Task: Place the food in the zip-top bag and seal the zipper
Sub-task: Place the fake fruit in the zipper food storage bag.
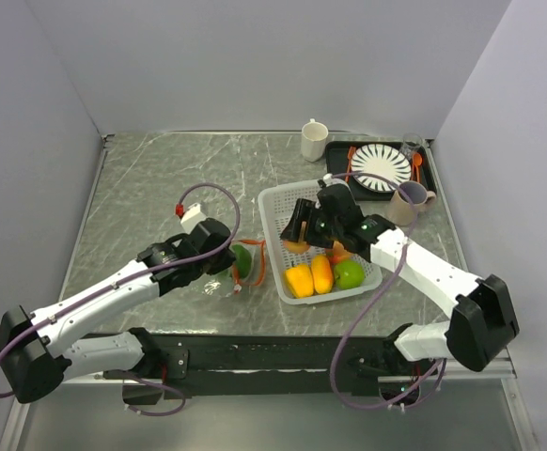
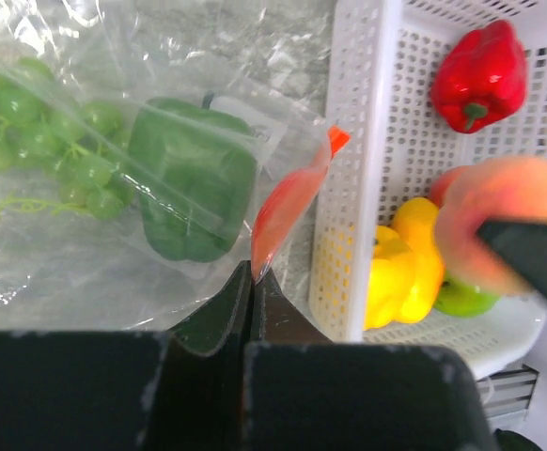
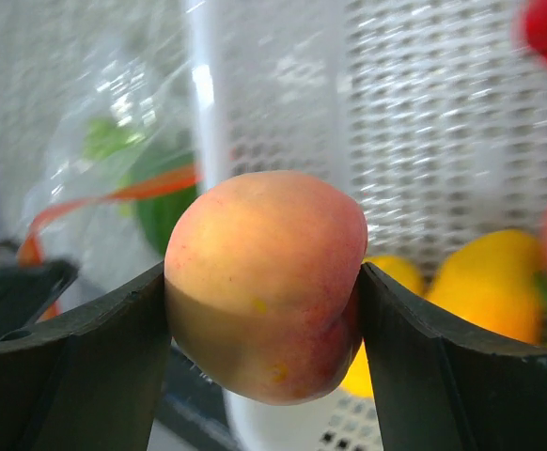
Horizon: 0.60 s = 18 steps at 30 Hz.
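Note:
My right gripper (image 3: 264,282) is shut on a peach (image 3: 264,272), held above the white mesh basket (image 1: 275,202) on its left side; its fingers (image 3: 85,366) press both flanks of the fruit. The peach (image 1: 296,247) shows under the right gripper (image 1: 300,230) from above. In the basket lie a yellow pepper (image 2: 400,268), a green apple (image 1: 350,273), an orange piece (image 1: 321,272) and a red pepper (image 2: 480,75). The clear zip-top bag (image 2: 85,254) lies left of the basket and holds a green pepper (image 2: 194,178) and green grapes (image 2: 29,132). My left gripper (image 2: 252,274) is shut on its orange-red zipper (image 2: 288,202).
A white mug (image 1: 314,140) stands at the back. A black tray (image 1: 337,150) with a striped plate (image 1: 383,166) sits at the back right, and a pinkish cup (image 1: 408,202) stands beside the basket's right corner. Grey walls close in both sides.

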Available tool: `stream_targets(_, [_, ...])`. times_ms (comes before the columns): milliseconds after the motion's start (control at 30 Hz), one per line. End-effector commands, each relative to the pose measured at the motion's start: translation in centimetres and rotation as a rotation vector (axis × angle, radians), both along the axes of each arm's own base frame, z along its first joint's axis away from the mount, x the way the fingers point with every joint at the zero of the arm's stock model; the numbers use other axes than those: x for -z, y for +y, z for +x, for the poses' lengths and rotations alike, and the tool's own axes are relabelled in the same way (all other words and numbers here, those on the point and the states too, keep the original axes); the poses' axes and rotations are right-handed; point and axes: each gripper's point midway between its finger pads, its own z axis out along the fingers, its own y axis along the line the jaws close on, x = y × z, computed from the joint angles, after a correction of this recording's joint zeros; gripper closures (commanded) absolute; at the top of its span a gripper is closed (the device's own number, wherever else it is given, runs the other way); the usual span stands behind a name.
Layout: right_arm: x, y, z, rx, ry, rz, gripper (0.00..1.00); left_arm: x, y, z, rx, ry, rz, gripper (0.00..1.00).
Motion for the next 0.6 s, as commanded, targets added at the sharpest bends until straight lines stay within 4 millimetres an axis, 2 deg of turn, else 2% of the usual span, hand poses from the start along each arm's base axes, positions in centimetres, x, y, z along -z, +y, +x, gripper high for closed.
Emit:
stream_targets(0, [-4.3, 4.2, -2.3, -0.11, -0.074, 0.174, 0.78, -4.2, -0.8, 1.4, -0.004, -0.094, -0.053, 0.99])
stream_targets(67, [-4.8, 5.3, -2.9, -0.123, -0.081, 0.215, 0.79, -5.1, -0.9, 1.6, -0.004, -0.111, -0.068, 0.99])
stream_targets(100, [-4.6, 6.1, -3.5, -0.145, -0.072, 0.221, 0.79, -5.4, -0.8, 1.6, -0.006, -0.116, -0.07, 0.99])
stream_targets(333, [-4.1, 10.2, -4.5, -0.177, -0.038, 0.27, 0.82, -6.8, -0.1, 1.5, -0.04, -0.142, -0.096, 0.99])
stream_targets(567, [-3.9, 13.2, -6.0, -0.24, -0.021, 0.267, 0.8, -7.1, 0.7, 1.4, -0.072, -0.149, -0.104, 0.99])
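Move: The right hand holds the peach above the basket. The zip bag's open mouth, its orange zipper held at the upper edge by the left fingers, lies about 12 cm to its left, 6 cm back and some 3 cm lower. Inside the bag the green pepper is roughly 15 cm left, 5 cm back and 11 cm below; the yellow pepper is about 10 cm back, 1 cm right and 9 cm below. From the left hand the mouth is 4 cm right, 2 cm back and 3 cm down. Keeping the peach pinched, the right hand swings it left and back, some 12 cm in all, off the basket towards the bag's mouth, rising about 3 cm before sinking nearly as much, with a slight roll and counter-clockwise turn. Meanwhile the left fingers stay shut on the zipper edge and raise it about 5 cm. ##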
